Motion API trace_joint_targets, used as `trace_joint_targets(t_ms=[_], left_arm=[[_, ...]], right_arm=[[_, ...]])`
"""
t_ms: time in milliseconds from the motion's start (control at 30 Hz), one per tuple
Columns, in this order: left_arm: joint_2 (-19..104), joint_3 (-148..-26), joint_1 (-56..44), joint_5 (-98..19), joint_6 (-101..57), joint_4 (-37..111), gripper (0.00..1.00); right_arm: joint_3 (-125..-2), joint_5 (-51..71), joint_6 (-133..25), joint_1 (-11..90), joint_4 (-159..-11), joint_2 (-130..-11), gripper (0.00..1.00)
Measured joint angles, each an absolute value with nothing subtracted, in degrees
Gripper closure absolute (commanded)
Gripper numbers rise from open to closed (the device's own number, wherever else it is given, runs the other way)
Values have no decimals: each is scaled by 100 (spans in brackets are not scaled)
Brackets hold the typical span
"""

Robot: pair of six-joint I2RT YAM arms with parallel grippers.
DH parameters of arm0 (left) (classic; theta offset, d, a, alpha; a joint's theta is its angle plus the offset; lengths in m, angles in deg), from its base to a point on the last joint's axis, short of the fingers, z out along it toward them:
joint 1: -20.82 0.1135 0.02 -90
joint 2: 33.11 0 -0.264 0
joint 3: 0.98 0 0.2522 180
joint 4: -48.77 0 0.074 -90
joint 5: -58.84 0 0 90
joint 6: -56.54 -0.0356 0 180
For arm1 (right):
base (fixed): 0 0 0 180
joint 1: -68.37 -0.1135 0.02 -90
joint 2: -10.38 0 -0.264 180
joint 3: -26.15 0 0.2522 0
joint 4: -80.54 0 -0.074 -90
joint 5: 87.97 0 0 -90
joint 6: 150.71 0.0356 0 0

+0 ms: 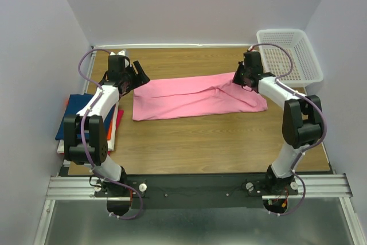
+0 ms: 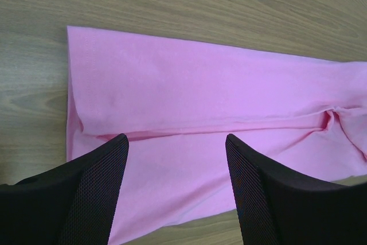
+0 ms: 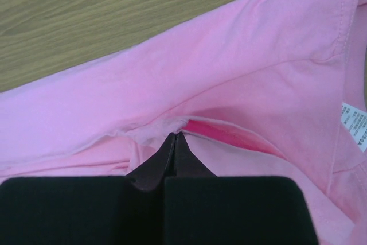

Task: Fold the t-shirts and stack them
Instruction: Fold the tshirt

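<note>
A bright pink t-shirt (image 1: pixel 195 97) lies folded into a long strip across the middle of the wooden table. My left gripper (image 1: pixel 137 76) hovers over the strip's left end, open, with pink cloth (image 2: pixel 200 84) showing between its fingers (image 2: pixel 176 139) and nothing held. At the strip's right end my right gripper (image 1: pixel 238 78) is shut. Its tips (image 3: pixel 175 135) pinch a puckered fold edge of the pink t-shirt (image 3: pixel 241 67), where a darker pink inner layer shows. A stack of other t-shirts (image 1: pixel 74 117), dark blue on top with red and orange edges, sits at the table's left edge.
A white mesh basket (image 1: pixel 289 53) stands at the back right corner, just behind the right arm. White walls close in the table at the back and on both sides. A white care label (image 3: pixel 356 123) shows at the shirt's right edge.
</note>
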State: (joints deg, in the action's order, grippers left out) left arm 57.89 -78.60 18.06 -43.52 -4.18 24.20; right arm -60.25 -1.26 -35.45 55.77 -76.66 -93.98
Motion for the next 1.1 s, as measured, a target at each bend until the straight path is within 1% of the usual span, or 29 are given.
trace_joint_targets(t_ms=[167,400,600,733,767,867,933,1033,1100], left_arm=[[5789,-7858,1802,-4378,-418,2420,24],[5789,-7858,1769,-4389,-434,2422,25],[5789,-7836,1740,-4391,-436,2424,25],[5789,-7794,1688,-4404,-436,2422,25],[5794,-7790,1666,-4415,-434,2422,25],[5798,-7781,1657,-4459,-434,2422,25],[5805,-7781,1657,-4476,-431,2424,25],[5826,-7783,1655,-4476,-429,2422,25],[5844,-7781,1657,-4474,-427,2422,25]], right_arm=[[-5746,-126,-3458,5365,-7668,-9098,100],[-5267,-177,-3196,4797,-7664,-8821,100],[-4655,-371,-2955,4382,-7638,-8611,100],[-4373,-458,-2879,4373,-7653,-8440,89],[-4294,-461,-2863,4371,-7653,-8368,82],[-4137,-454,-2820,4356,-7644,-8220,71],[-4050,-434,-2798,4327,-7646,-8067,69],[-3940,-458,-2778,4281,-7638,-7697,62],[-3934,-618,-2791,4277,-7657,-7446,62]])
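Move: Between the right fingertips is a pinched edge of the t-shirt's upper layer, held a few centimetres above the table. It is bound for the t-shirt's near part, about 11 cm back, 6 cm to the left and 5 cm below. The near edge there is about 15 cm back and 4 cm left; the neck tag is some 7 cm right and 2 cm back. From the left hand, that landing place is roughly 39 cm right and 11 cm back. Carrying the pinched edge back over the t-shirt, the right hand swings about 12 cm towards the robot and some 6 cm to its left, sinking about 4 cm and tipping the fingers slightly further down. Near the t-shirt's near edge it opens about a third, lets go of the fabric and starts lifting clear, up about 3 cm. ##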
